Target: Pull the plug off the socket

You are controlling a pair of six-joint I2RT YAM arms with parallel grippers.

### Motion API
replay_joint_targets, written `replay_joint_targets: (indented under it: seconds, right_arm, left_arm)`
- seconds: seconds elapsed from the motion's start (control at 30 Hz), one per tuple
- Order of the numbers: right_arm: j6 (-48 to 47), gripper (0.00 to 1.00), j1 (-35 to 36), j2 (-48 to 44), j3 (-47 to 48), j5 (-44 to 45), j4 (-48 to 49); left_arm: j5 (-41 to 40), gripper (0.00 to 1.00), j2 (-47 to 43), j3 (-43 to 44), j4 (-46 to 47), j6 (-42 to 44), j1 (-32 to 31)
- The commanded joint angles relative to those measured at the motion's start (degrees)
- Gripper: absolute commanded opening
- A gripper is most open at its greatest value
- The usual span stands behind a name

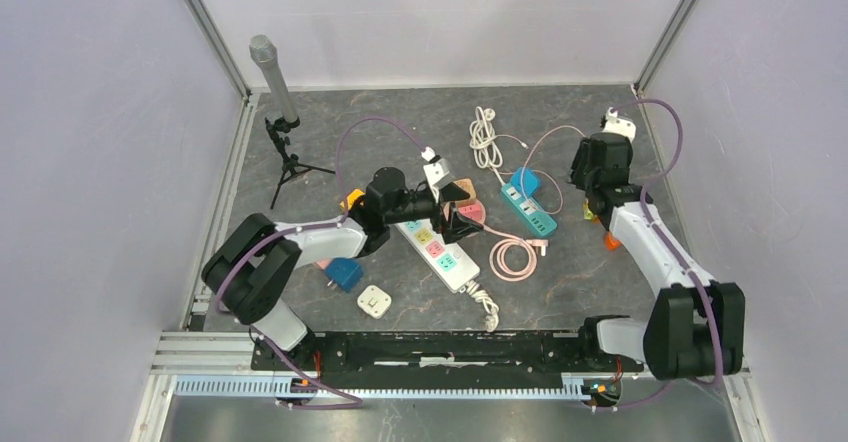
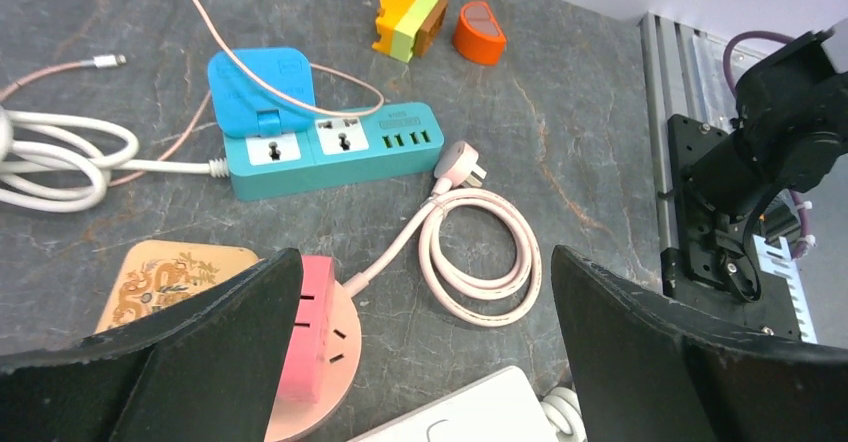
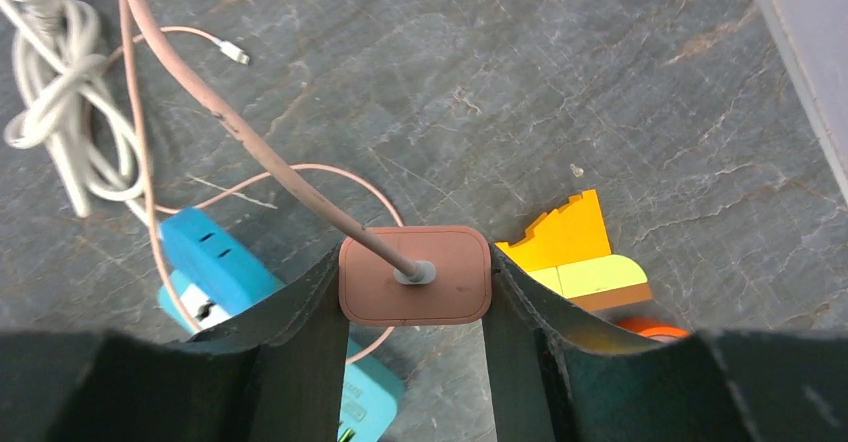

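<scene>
My right gripper (image 3: pixel 413 287) is shut on a pinkish-brown rectangular plug (image 3: pixel 440 287) with a thin pink cable (image 3: pixel 230 122) running out of its back. The plug hangs above the table, and its prong side is hidden. Below and left of it lies the teal socket strip (image 3: pixel 372 394), also seen in the left wrist view (image 2: pixel 380 147) with a blue adapter (image 2: pixel 260 87) plugged in. My left gripper (image 2: pixel 425 292) stands wide open over the round pink socket (image 2: pixel 318 347), holding nothing. That socket's own pink plug (image 2: pixel 460 167) lies loose on its coiled cord.
A white power strip (image 1: pixel 440 252) runs under the left gripper. A bundled white cable (image 1: pixel 485 137), a microphone on a tripod (image 1: pixel 275 82), a white square adapter (image 1: pixel 374 301), yellow-orange blocks (image 2: pixel 408 24) and an orange piece (image 2: pixel 478 34) lie around. Rails edge the table.
</scene>
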Motion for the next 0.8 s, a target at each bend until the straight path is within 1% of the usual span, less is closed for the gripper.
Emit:
replay_joint_targets:
  seconds: [0.0, 0.1, 0.13, 0.23, 0.3, 0.37, 0.4, 0.43, 0.5, 0.57, 0.63, 0.77]
  right_arm:
    - [-0.08, 0.02, -5.23, 5.23, -0.31, -8.81, 3.97]
    - [0.35, 0.08, -9.75, 9.87, 0.04, -12.70, 5.37]
    - [0.51, 0.10, -10.73, 11.52, 0.18, -13.89, 5.76]
    - [0.43, 0.19, -12.82, 15.56, 1.54, -16.27, 6.28]
    - [0.09, 0.24, -13.35, 17.62, 2.56, -17.54, 6.36]
    - [-0.26, 0.33, -13.62, 19.73, 3.83, -18.11, 5.99]
    - [-0.45, 0.39, -13.60, 20.54, 4.37, -19.72, 5.54]
    - [-0.63, 0.44, -13.62, 21.22, 4.77, -20.17, 5.16]
    - [-0.73, 0.57, -13.63, 21.54, 4.83, -20.13, 4.91]
    - [-0.93, 0.66, -13.63, 20.98, 4.59, -19.76, 4.86]
    - [-1.30, 0.73, -13.63, 19.96, 4.55, -19.13, 4.76]
    - [-1.84, 0.84, -13.63, 17.26, 4.56, -18.73, 4.37]
  left_arm:
    - [-4.61, 1.00, -7.19, -2.01, -0.70, 0.12, 0.19]
    - [-10.41, 1.00, -12.35, -2.80, -5.45, 1.01, 0.19]
    - [-13.63, 1.00, -14.07, -2.69, -7.94, 0.50, 0.19]
    - [-20.29, 1.00, -18.08, -0.18, -18.05, -1.98, 0.28]
    - [-24.72, 1.00, -19.13, 3.09, -24.88, -3.86, 0.32]
    - [-28.13, 1.00, -19.24, 5.73, -30.92, -5.05, 0.57]
    - [-29.16, 1.00, -19.20, 6.51, -33.11, -5.06, 0.82]
    - [-29.88, 1.00, -19.14, 6.72, -33.70, -5.31, 1.25]
    - [-29.06, 1.00, -19.37, 6.00, -32.73, -7.19, 2.62]
    - [-26.98, 1.00, -19.71, 5.02, -30.88, -10.21, 4.32]
    - [-26.27, 1.00, -19.81, 4.59, -29.99, -13.31, 5.73]
    - [-28.19, 1.00, -19.91, 5.40, -32.28, -14.85, 6.07]
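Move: The right hand's salmon plug is bound for bare table about 12 cm below it, some 2 cm ahead and 3 cm right. From that hand the yellow-green block lies 4 cm back and 11 cm right, the teal strip 9 cm left and 1 cm back. From the empty left hand, the tan cube plug is roughly 8 cm ahead, 1 cm left and 8 cm down; the pink plug 3 cm ahead, 1 cm right; the white strip 7 cm back, 8 cm left. Lower the right gripper about 10 cm with the salmon plug still pinched, easing a little right and tipping the fingers farther down, then open them near the table to let go. Meanwhile swing the open left gripper up and left, then left and forward, about 10 cm leftward in all, away from the round socket, turning it some 30 degrees counter-clockwise to face the tan cube plug. ##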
